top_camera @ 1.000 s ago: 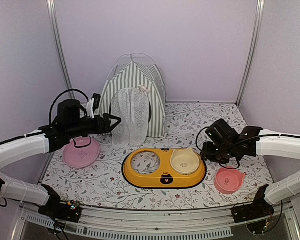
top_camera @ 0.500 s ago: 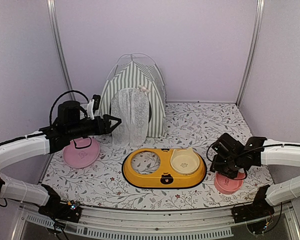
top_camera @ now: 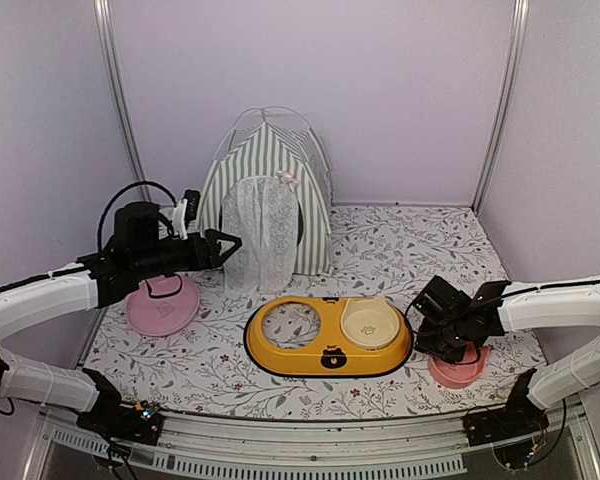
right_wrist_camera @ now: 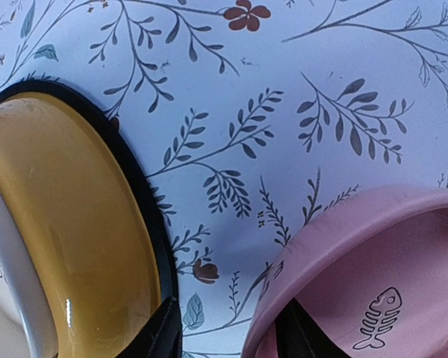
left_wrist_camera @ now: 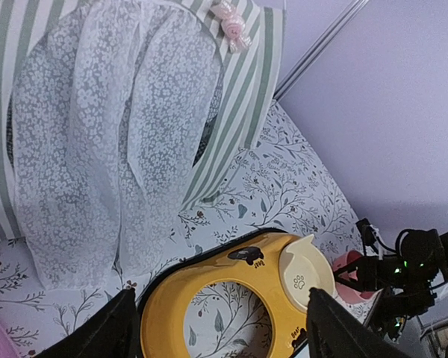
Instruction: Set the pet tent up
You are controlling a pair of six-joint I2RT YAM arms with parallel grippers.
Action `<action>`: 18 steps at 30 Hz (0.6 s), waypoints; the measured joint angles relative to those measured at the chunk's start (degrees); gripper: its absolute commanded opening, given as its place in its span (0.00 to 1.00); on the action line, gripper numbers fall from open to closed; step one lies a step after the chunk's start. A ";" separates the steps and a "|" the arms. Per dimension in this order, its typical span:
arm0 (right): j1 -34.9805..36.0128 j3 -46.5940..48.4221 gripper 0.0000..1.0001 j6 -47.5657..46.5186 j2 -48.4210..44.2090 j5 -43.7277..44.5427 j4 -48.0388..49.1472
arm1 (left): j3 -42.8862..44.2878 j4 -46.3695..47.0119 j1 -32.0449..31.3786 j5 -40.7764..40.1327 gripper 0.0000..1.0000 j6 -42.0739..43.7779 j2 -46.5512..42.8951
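The pet tent (top_camera: 267,190), a grey-green and white striped teepee, stands upright at the back of the mat, its white lace curtain (left_wrist_camera: 97,149) hanging shut over the door. My left gripper (top_camera: 225,245) hovers just in front and left of the curtain, open and empty; in its wrist view the left gripper (left_wrist_camera: 224,335) frames the yellow feeder. My right gripper (top_camera: 452,345) is far from the tent, low at the front right. In its wrist view the right gripper (right_wrist_camera: 231,339) is open and straddles the rim of a pink bowl (right_wrist_camera: 373,261), one finger inside and one outside.
A yellow double feeder (top_camera: 325,335) with a cream bowl (top_camera: 370,322) in its right hole lies mid-mat. A second pink bowl (top_camera: 163,305) sits under my left arm. Purple walls and metal posts close in the back and sides.
My right arm has swung toward the front edge and dropped onto the right pink bowl, and its jaws have narrowed. The left arm and the tent have not moved.
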 measured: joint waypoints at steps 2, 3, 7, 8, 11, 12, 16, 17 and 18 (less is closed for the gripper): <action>-0.35 -0.33 0.36 -0.15 0.50 -0.02 0.33 | 0.00 -0.57 0.00 -0.11 0.78 0.00 -0.02; -0.48 -0.33 0.32 -0.22 0.57 0.00 0.44 | 0.00 -0.81 0.00 -0.22 0.78 0.00 -0.02; -0.81 -0.66 0.14 -0.68 0.76 -0.04 1.70 | 0.00 -1.25 0.00 -0.48 0.78 -0.09 -0.13; -0.81 -0.66 0.10 -0.92 0.90 -0.07 2.03 | 0.00 -1.31 0.00 -0.50 0.78 -0.17 -0.26; -0.66 -0.26 0.02 -1.53 1.29 0.37 2.21 | 0.00 -1.40 0.00 -0.70 0.78 -0.22 -0.79; -0.70 0.24 0.00 -1.88 1.31 0.90 1.44 | 0.00 -1.40 0.00 -0.74 0.78 -0.22 -0.87; -0.79 1.27 0.00 -3.10 1.33 1.75 -0.04 | 0.00 -2.08 0.00 -1.14 0.78 -0.22 -1.27; -0.79 1.73 0.00 -3.30 1.33 2.12 -0.72 | 0.00 -2.32 0.00 -1.20 0.78 -0.22 -1.31; -0.83 2.27 0.00 -3.61 1.33 2.54 -1.49 | 0.00 -2.58 0.00 -1.33 0.78 -0.20 -1.40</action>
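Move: Just left of the pink bowl, the right hand has its parted fingers straddling the left rim; the bowl's middle lies some 6 cm to the right, about level ahead, and perhaps 1 cm below. The cream bowl is about 13 cm to this hand's left and 6 cm farther out, in the yellow stand, whose middle lies 21 cm left and 4 cm ahead. From the left hand the pink bowl is roughly 46 cm right, 10 cm back and 21 cm down. Closing on the pink bowl's left rim, the right fingers go from about half open to nearly shut, one inside the wall and one outside, while the hand settles barely half a centimetre. With the rim pinched, the hand eases about 1 cm forward and starts up by roughly 1 cm from its lowest point, hardly turning. ##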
